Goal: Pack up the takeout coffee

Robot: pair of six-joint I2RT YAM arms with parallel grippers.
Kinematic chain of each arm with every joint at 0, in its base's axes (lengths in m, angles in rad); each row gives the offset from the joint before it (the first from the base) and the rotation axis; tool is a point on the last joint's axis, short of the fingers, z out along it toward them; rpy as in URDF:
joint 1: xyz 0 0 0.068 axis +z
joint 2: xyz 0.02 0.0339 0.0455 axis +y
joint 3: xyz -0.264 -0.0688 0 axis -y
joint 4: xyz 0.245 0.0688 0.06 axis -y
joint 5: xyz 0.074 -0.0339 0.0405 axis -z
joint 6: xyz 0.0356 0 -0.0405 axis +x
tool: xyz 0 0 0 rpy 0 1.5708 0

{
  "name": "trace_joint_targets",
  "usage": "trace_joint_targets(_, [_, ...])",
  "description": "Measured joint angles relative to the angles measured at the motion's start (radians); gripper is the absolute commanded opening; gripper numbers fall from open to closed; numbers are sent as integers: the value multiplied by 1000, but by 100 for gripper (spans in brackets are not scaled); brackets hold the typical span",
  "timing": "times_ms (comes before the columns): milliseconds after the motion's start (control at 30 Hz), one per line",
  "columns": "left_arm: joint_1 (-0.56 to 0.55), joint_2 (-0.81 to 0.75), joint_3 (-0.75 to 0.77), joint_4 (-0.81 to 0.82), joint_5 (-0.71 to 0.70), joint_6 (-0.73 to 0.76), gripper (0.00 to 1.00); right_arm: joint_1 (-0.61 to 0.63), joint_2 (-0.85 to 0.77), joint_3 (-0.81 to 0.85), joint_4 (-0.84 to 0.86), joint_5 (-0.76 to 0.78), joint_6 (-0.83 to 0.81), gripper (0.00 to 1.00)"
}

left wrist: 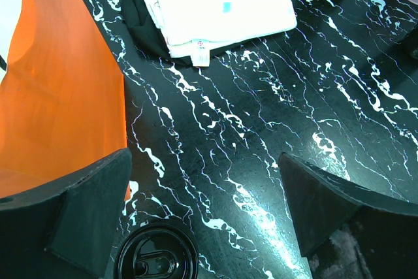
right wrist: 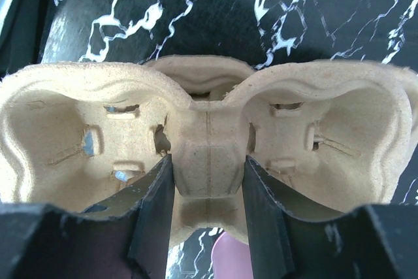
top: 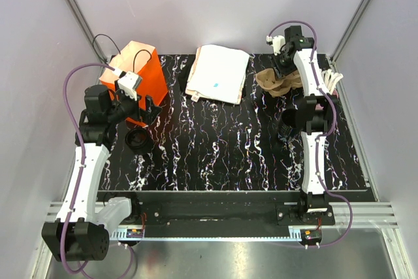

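A small black cup, the takeout coffee (top: 286, 124), stands on the right, partly hidden by my right arm's elbow. At the back right lies a brown cardboard cup carrier (top: 275, 82) (right wrist: 78, 109). My right gripper (top: 282, 68) (right wrist: 208, 161) has its fingers pressed against both sides of the carrier's centre post. On the left, my left gripper (top: 147, 105) (left wrist: 204, 158) hangs wide open over bare table. Just below it lies a flat round black lid (top: 138, 138) (left wrist: 155, 259), and nothing sits between its fingers.
An orange paper bag (top: 137, 73) (left wrist: 55, 89) stands at the back left, close to my left gripper. A folded white cloth (top: 217, 72) (left wrist: 215, 1) lies at the back centre. A pink cup (top: 333, 83) (right wrist: 230, 258) stands beside the carrier at the right edge.
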Motion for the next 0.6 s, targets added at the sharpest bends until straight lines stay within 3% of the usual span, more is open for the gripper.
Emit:
trace_joint_targets(400, [0, 0, 0, 0, -2, 0, 99, 93, -268, -327, 34, -53, 12, 44])
trace_joint_targets(600, [0, 0, 0, 1, -2, 0, 99, 205, -478, -630, 154, -63, 18, 44])
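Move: The right hand already grips a cup carrier by its middle. Open table lies about 26 cm to its left, 20 cm back and 9 cm below; the remaining carriers are just underneath, 2 cm right. The white cloth is some 27 cm left and roughly level, the black cup about 19 cm straight back, the pink cup 12 cm back and 12 right. From the left hand, that open table is about 24 cm right, 4 ahead. The right hand, grip kept, carries the carrier 10 cm back and 10 left, rising off the remaining carriers. ##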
